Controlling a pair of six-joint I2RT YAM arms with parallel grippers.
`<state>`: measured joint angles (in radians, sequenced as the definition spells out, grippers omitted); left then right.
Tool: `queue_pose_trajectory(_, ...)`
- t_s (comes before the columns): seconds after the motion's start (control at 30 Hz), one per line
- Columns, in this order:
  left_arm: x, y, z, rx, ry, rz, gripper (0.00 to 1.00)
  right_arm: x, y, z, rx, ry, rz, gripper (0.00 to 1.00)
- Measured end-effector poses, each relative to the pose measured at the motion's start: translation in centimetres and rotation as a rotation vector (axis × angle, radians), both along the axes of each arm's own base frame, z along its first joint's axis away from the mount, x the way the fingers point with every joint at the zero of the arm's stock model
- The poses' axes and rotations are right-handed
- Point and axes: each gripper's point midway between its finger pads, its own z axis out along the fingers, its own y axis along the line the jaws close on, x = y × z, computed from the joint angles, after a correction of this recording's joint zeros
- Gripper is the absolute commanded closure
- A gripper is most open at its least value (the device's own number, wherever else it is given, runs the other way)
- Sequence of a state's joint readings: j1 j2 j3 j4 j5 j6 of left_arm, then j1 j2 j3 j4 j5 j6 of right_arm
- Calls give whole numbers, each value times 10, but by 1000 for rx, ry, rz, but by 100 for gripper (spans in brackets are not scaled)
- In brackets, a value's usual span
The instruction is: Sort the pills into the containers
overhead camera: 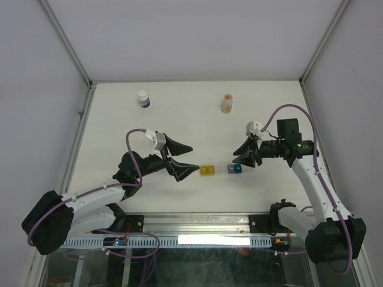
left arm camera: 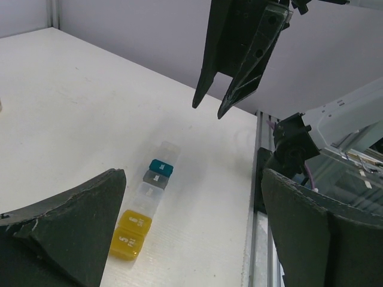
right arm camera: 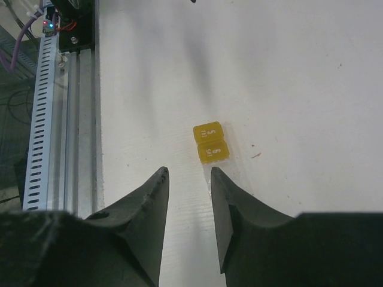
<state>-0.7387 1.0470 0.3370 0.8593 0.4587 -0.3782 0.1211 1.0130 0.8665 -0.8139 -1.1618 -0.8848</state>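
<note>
The containers lie in a short row near the table's front edge: a yellow pair point(overhead camera: 207, 170) and a teal one point(overhead camera: 237, 170) joined to a grey and clear section. In the left wrist view the yellow point(left arm camera: 131, 235) and teal point(left arm camera: 161, 167) lids are down. My left gripper point(overhead camera: 192, 158) stands wide open just left of the yellow pair, with nothing between its fingers point(left arm camera: 72, 221). My right gripper point(overhead camera: 235, 156) hovers over the teal end, its jaws partly open and empty. The right wrist view shows the yellow pair point(right arm camera: 210, 142) just beyond its fingertips point(right arm camera: 163, 173). No pills show in any view.
A white bottle with a dark band point(overhead camera: 143, 98) and a small amber vial point(overhead camera: 226, 103) stand at the back of the table. A metal rail point(overhead camera: 197, 221) runs along the front edge, close to the containers. Grey walls close in the sides.
</note>
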Motion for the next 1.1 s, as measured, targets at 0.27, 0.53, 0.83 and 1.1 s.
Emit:
queue_pose_trajectory(0.27,-6,3,0,-22,-56,-13,1,-5,2,-3,13,-65,56,59)
queue_pose_trajectory(0.53,-2,1,-15,17,-92,-3,1,-11,1,-13,9,-107,103,53)
queue_pose_trajectory(0.83,-2,3,-31,67,-82,-1,1,-9,-2,-15,0,-149,111,46)
queue_pose_trajectory(1.1,-7,2,-25,43,-93,-23,1,-11,-5,-16,-2,-179,105,34)
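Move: The teal container lies about 3 cm ahead of the right hand, 2 cm to its right and some 18 cm below. At the same depth the grey container sits 3 cm to the left of it, and the yellow containers about 12 cm to the left of it. From the left hand the yellow containers are some 4 cm ahead, 7 cm to the right and 20 cm below; the teal one lies about 12 cm farther to the right of them. Down and slightly back, some 2 cm in all, the right hand eases lower over the teal and grey end of the strip, its fingers opening from about a third to well over half as the wrist rolls about 10 degrees, front side rising. The left hand, empty and still wide open, sinks about 3 cm beside the yellow containers, then eases up slightly; neither hand touches anything. ##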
